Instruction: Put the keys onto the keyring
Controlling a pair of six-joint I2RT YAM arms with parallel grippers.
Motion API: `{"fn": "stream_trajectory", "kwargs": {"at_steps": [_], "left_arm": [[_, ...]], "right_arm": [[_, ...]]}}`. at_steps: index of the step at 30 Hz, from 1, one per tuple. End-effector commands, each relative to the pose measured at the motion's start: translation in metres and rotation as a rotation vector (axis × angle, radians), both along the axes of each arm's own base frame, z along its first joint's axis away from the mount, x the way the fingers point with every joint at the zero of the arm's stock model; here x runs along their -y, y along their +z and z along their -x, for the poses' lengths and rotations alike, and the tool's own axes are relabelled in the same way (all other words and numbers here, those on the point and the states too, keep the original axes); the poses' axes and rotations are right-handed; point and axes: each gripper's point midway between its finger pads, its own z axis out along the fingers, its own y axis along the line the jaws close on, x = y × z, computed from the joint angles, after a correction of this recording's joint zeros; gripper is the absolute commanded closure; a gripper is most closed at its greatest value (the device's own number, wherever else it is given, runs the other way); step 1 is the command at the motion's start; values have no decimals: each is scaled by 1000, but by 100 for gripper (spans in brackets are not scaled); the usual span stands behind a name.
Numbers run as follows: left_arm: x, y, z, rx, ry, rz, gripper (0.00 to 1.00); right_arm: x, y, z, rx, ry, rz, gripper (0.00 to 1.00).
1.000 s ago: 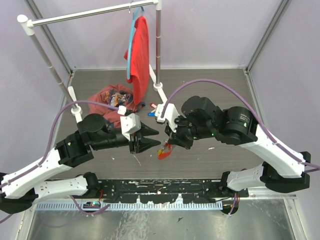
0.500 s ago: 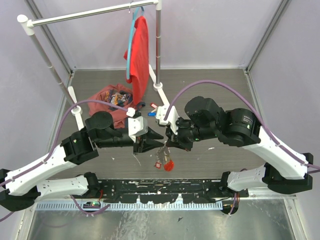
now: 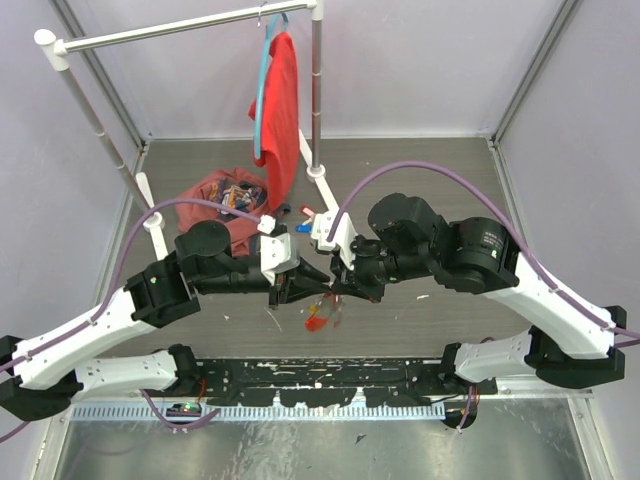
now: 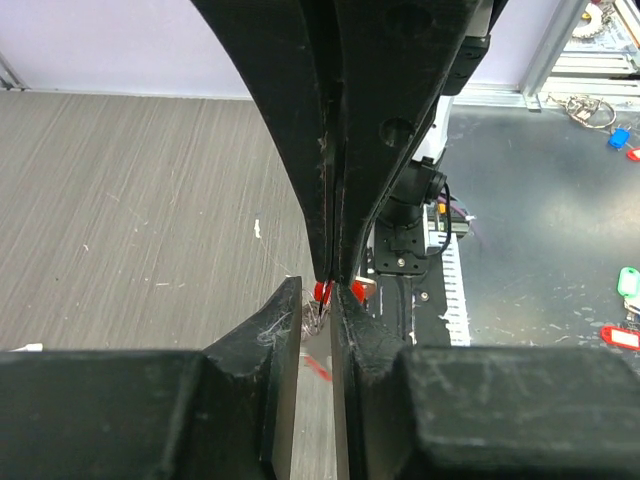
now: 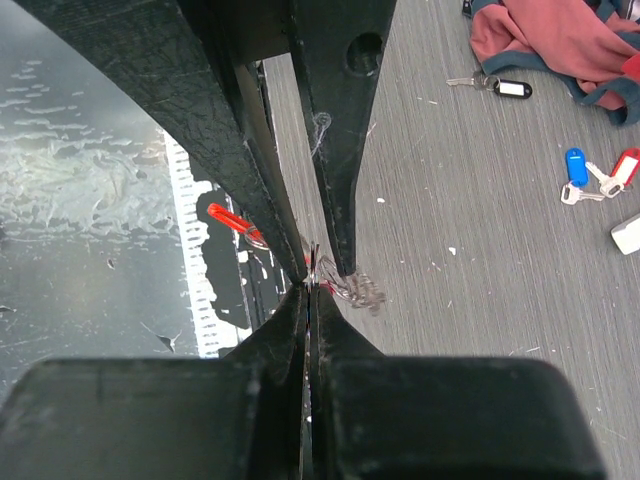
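The keyring (image 3: 318, 318) hangs in mid-air over the table's near part, a thin silver ring (image 5: 357, 290) with keys and red tags (image 5: 232, 222). My right gripper (image 5: 312, 282) is shut on its wire at the very fingertips. My left gripper (image 4: 318, 300) faces it tip to tip, its jaws a narrow gap apart, with the ring and bits of red tag (image 4: 322, 292) between them. In the top view the left gripper (image 3: 302, 287) and right gripper (image 3: 335, 283) meet above the tags. Loose keys lie on the table: one with a blue tag (image 5: 575, 165), one with a red tag (image 5: 625, 165), one with a black tag (image 5: 507, 88).
A crumpled red cloth (image 3: 225, 195) lies at the back left. A red shirt on a blue hanger (image 3: 278, 100) hangs from the white rack (image 3: 317, 90). A small white block (image 5: 630, 232) sits near the keys. The black base rail (image 3: 320, 375) runs along the near edge.
My left gripper has moved closer to the right gripper's tips and its jaws have narrowed. The keyring's red tags have swung under the grippers. The right gripper stays shut.
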Motion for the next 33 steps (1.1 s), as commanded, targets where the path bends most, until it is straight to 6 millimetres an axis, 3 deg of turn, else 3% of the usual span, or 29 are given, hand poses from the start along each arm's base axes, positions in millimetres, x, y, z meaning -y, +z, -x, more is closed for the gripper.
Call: {"fn": "stream_trajectory", "kwargs": {"at_steps": [1,9,16,22,24,27,33], "left_arm": [[-2,13,4,17,-15,18,76],[-4,13,3,22,-7,13,76],[-1,14,5,15,-28,13,82],[0,15,5,14,-30,14,100],[-1,15,4,15,-23,16,100],[-2,16,1,13,1,21,100],[-1,21,-2,-16,31,51,100]], "right_arm": [[-6,30,1,57,22,-128,99],[-4,30,1,58,18,-128,99],[-8,29,0,63,22,-136,99],[-11,31,-1,72,25,-150,99],[-11,33,-2,80,18,-160,99],[-9,37,-4,87,-2,-185,93],[-5,54,-11,90,-102,-304,68]]}}
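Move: The small metal loop of the keyring, pinched in the right fingertips, lies about 1 cm to the left hand's right and 1 cm below it, between its part-open fingers. From the right hand the loop is right at the pads, about 1 cm below. The keyring's red tag hangs some 8 cm under the left hand, about 1 cm back and 2 cm to its left. The blue-tagged keys lie on the table about 25 cm ahead of the left hand, 7 cm left and 33 cm below. The left fingers pinch the keyring's small loop at the right fingertips, closing from about a quarter open to shut while the left hand stays nearly in place. The right hand keeps its hold until they have shut, then opens to roughly a quarter, comes free of the loop and starts to rise, not quite 1 cm, its fingertips tipping up some 5 degrees. ##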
